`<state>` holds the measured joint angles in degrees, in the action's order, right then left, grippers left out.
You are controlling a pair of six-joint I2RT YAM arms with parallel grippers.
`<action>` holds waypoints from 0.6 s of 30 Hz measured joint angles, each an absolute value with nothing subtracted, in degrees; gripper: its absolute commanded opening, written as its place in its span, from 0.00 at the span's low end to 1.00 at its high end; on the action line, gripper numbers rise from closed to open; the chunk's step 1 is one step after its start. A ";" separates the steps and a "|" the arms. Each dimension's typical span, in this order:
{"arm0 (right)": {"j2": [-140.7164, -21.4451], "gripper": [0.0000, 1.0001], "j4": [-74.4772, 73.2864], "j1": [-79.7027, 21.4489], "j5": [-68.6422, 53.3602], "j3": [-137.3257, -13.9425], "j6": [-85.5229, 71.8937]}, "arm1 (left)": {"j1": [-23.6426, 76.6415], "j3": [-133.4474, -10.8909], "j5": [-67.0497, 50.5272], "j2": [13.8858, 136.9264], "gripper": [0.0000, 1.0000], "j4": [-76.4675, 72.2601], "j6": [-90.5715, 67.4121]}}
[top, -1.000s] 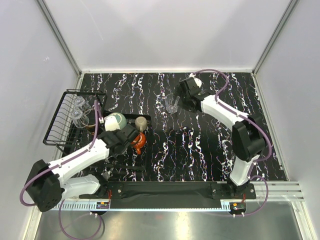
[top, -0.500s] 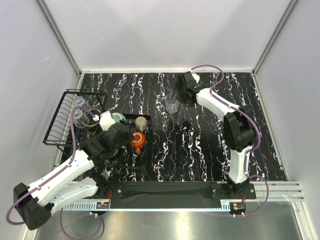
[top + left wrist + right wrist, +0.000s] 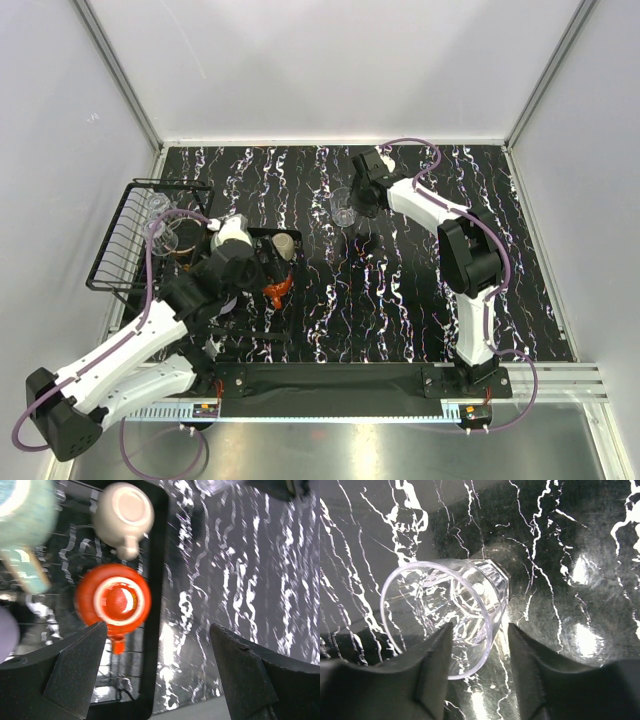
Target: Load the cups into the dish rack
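The red cup [image 3: 114, 600] stands on the dish rack's flat black tray [image 3: 158, 555], next to the olive-beige mug [image 3: 124, 512] and the teal mug [image 3: 22, 515]; a lavender cup [image 3: 5, 630] shows at the edge. My left gripper [image 3: 160, 680] hangs open above the tray's edge, with the red cup [image 3: 278, 286] just beside its left finger and nothing held. At the rear middle, a clear glass [image 3: 445, 610] stands on the table. My right gripper [image 3: 477, 665] straddles its near wall, one finger inside the rim and one outside, with a gap still showing. Two clear glasses [image 3: 160, 222] sit in the dish rack [image 3: 120, 235].
The table top [image 3: 400, 290] is black marble-patterned, walled in white on three sides. The rack stands at the far left. The right arm [image 3: 465, 250] reaches back and left from its base to the glass [image 3: 343, 208] at the table's rear middle.
My left gripper opened and let go of the lavender cup, which now rests on the tray. My right gripper slid onto the clear glass and its jaws have narrowed around the rim.
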<state>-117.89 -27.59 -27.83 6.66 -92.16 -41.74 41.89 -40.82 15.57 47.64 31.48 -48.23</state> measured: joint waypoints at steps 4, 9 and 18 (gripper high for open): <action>-117.89 0.29 -26.48 -27.77 6.42 -91.59 -42.15 | 41.89 -41.56 12.10 49.89 0.89 30.28 -47.86; -117.89 0.15 -25.06 -27.53 6.22 -90.76 -42.30 | 41.89 -45.21 10.20 53.45 0.90 31.07 -47.72; -114.63 0.00 -21.96 -27.27 3.25 -84.64 -41.91 | 41.89 -49.04 6.59 54.11 0.95 31.94 -46.41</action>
<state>-114.63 -21.96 -27.27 3.25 -84.64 -41.91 41.89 -49.04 6.59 54.11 31.94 -46.41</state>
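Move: The clear glass stands upright with its middle about 3 cm left of the right hand, 1 cm ahead and 3 cm lower; its near rim wall is already between that hand's half-open fingers. From the right hand, the beige cup in the rack is roughly 18 cm left and 11 cm back, the orange cup 18 cm left and 21 cm back. From the left hand, the glass is some 25 cm ahead, 16 cm right and 12 cm below. One right finger inside the glass and one outside, the right hand shuts from about half open and pinches the rim wall on its side, settling nearly 1 cm, then starts drawing back about 1.5 cm with the glass. The empty left hand stays wide open, drifting about 4 cm right and 3 cm up over the rack's right edge, turning slightly clockwise. ##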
